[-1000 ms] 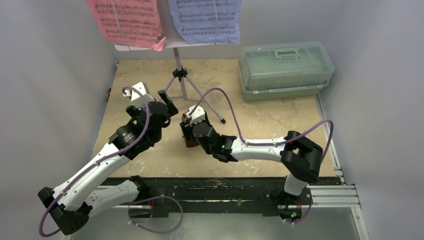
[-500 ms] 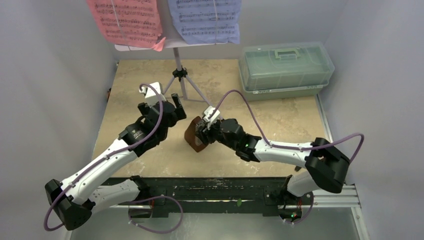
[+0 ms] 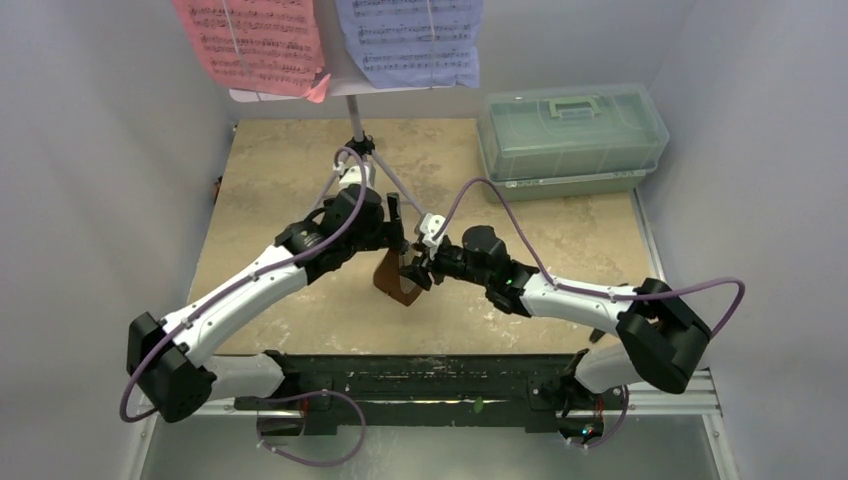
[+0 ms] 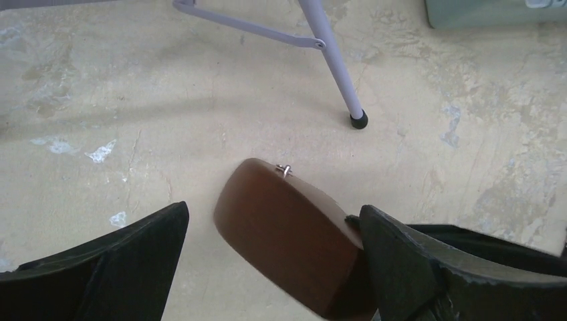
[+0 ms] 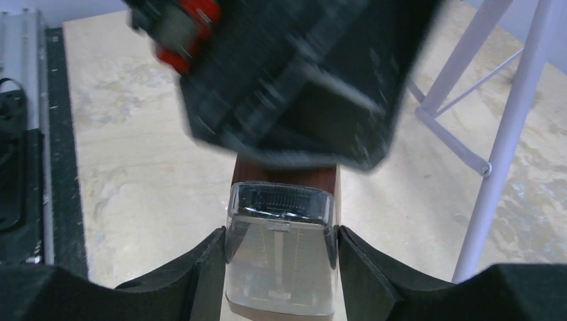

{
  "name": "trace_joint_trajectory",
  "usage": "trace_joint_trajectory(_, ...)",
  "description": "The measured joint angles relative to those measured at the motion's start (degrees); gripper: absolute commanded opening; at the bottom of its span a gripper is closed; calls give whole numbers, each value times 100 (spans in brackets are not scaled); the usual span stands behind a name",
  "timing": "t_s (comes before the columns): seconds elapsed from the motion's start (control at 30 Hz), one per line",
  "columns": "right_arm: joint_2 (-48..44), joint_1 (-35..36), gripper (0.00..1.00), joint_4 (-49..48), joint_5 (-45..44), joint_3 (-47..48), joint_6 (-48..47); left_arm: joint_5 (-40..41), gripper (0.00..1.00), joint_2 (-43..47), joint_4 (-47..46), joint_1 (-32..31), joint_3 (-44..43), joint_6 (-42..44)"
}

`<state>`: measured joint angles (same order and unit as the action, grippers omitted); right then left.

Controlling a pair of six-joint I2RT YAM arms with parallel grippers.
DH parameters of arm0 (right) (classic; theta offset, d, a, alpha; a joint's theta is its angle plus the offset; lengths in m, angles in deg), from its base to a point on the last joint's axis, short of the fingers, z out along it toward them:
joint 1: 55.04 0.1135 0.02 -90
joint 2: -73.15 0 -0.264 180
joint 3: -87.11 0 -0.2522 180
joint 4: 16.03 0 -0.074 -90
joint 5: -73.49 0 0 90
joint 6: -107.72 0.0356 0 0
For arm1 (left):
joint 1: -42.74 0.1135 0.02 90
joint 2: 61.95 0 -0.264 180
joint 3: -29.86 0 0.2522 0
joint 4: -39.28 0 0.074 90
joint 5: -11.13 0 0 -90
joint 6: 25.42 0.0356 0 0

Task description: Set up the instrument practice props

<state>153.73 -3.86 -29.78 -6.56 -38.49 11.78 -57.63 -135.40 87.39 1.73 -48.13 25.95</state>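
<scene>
The brown metronome (image 3: 396, 281) is tilted over the middle of the table, its clear front (image 5: 281, 257) facing the right wrist camera. My right gripper (image 3: 414, 270) (image 5: 281, 235) is shut on its two sides. My left gripper (image 3: 397, 222) (image 4: 274, 212) hangs open just above it, and the metronome's brown back (image 4: 287, 234) sits between its wide-spread fingers (image 4: 140, 257). The lavender music stand (image 3: 358, 135) is at the back on tripod legs (image 4: 331, 53), carrying a pink sheet (image 3: 255, 40) and a pale-blue sheet (image 3: 410, 40).
A translucent green lidded box (image 3: 570, 130) stands at the back right. One stand leg ends in a black foot (image 4: 359, 120) close behind the metronome, and the legs (image 5: 508, 134) rise behind and to the left of my right gripper. Grey walls close in both sides.
My left arm has swung right and forward until its open fingers straddle the metronome. My right gripper has closed on the metronome and its arm has stretched out to the right.
</scene>
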Motion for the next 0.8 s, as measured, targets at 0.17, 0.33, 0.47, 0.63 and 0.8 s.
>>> trace_joint_trajectory(0.17, -238, -553, 0, 22, 940, -227, 76, -17, 99, 990, -363, 52, 595, 529)
trace_joint_trajectory(0.33, -321, -951, 0, -262, 1786, -466, 136, -1215, 95, 2138, -1705, 109, 1757, 1834)
trace_joint_trajectory(0.47, -251, -1010, 0, -350, 2315, -492, 118, -2636, 98, 3158, -2568, 103, 2780, 3106)
trace_joint_trajectory(0.63, -175, -1078, 0, -455, 2964, -520, 9, -4183, 100, 3351, -2752, 98, 2973, 4725)
trace_joint_trajectory(0.8, -114, -1080, 0, -490, 3364, -518, -184, -4697, 100, 3268, -2629, 72, 3228, 5694)
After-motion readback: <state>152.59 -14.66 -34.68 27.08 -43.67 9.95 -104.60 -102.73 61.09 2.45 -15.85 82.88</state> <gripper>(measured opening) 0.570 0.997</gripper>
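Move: The metronome that my left hand is after, held by its clear-covered face in my right fingers, is about 6 cm back, 5 cm to the right and 6 cm below my left hand. From that hand, the music stand's near right foot sits some 10 cm to the right, about level, and roughly 17 cm below; the stand's leg hub is about 8 cm straight ahead and a little lower. From my right hand, the metronome's middle is some 4 cm left, 1 cm ahead and 2 cm below. I swing my open left hand back about 11 cm and slightly right, lifting some 4 cm before sinking again, while it turns roughly 65 degrees clockwise and tips up until its spread fingers face right towards the metronome's left side, not yet gripping. My right hand keeps its pinch and draws the metronome 2 to 3 cm right, then back about 4 cm, turning it some 20 degrees counter-clockwise. ##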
